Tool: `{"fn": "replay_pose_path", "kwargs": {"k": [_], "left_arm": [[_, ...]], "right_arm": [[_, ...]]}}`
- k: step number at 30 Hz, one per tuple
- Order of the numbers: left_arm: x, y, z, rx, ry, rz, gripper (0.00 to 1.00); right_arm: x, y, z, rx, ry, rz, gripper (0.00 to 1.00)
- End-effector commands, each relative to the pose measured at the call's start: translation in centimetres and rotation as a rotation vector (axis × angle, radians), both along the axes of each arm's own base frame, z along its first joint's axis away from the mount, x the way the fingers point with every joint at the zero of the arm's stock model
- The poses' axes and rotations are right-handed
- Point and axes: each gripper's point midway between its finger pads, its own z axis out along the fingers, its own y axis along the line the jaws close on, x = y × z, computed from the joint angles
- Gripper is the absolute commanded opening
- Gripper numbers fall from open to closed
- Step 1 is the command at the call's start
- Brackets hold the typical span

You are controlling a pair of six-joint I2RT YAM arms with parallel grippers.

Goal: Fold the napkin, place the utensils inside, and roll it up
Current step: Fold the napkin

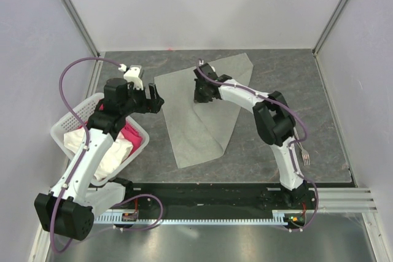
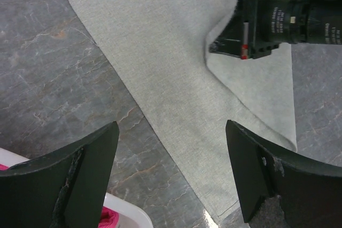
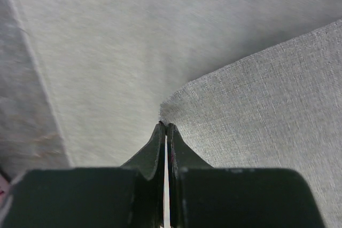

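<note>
The grey-green napkin (image 1: 202,121) lies spread on the dark table, one corner folded over toward its middle. My right gripper (image 1: 201,97) is shut on that corner; in the right wrist view the cloth's tip (image 3: 176,102) sits right at the closed gripper (image 3: 165,127). The left wrist view shows the right gripper (image 2: 220,47) holding the flap just above the napkin (image 2: 171,62). My left gripper (image 2: 172,127) hangs open over the napkin's left edge, holding nothing, and in the top view it (image 1: 155,99) is beside the basket. A fork (image 1: 305,154) lies by the right arm.
A white basket (image 1: 66,124) at the left holds a pink cloth (image 1: 131,134) and a white cloth (image 1: 112,151); its rim (image 2: 125,212) shows under the left gripper. Walls close the table at the back and sides. A black rail runs along the near edge.
</note>
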Motion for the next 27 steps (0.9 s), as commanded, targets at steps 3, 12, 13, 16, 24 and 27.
{"fn": "replay_pose_path", "kwargs": {"k": [3,12,13,16,24,27], "left_arm": [[0.4,0.7,0.0,0.007,-0.010,0.047,0.89],[0.4,0.6,-0.5,0.005,0.005,0.045,0.89],[0.4,0.6,-0.5,0.006,0.005,0.045,0.89],[0.4,0.7,-0.5,0.008,0.004,0.049,0.89],[0.5,0.8,-0.7,0.013,0.008,0.052,0.89],[0.5,0.8,-0.8,0.016,0.010,0.054,0.89]], "right_arm": [[4.0,7.3,3.2,0.282,-0.088,-0.009,0.00],[6.8,13.4,4.1,0.575,-0.151,0.010,0.00],[7.1,13.7,4.5,0.602,-0.156,0.003,0.00],[8.0,14.6,5.2,0.657,-0.190,-0.010,0.00],[10.6,16.1,6.7,0.757,-0.249,-0.053,0.00],[11.1,16.5,6.4,0.772,-0.254,-0.064,0.00]]}}
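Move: The napkin's far left corner, towards which the right hand carries the pinched near right corner, lies about 11 cm ahead of that hand and 18 cm to its left, some 2 cm lower. From the right hand, the napkin's near left corner is roughly 27 cm back and 7 cm left, its far right corner about 20 cm ahead and 25 cm right. The far left corner is some 23 cm ahead of the left hand, 4 cm left and 20 cm below. The napkin's near right corner, still pinched in the right hand's shut fingers, is drawn about 15 cm left and 10 cm forward across the cloth towards the far left corner. The hand stays nearly level and slows, then climbs some 4 cm at the end. Meanwhile the wrist tilts about 40 degrees, so the fingers swing from pointing steeply down to pointing mostly left. ##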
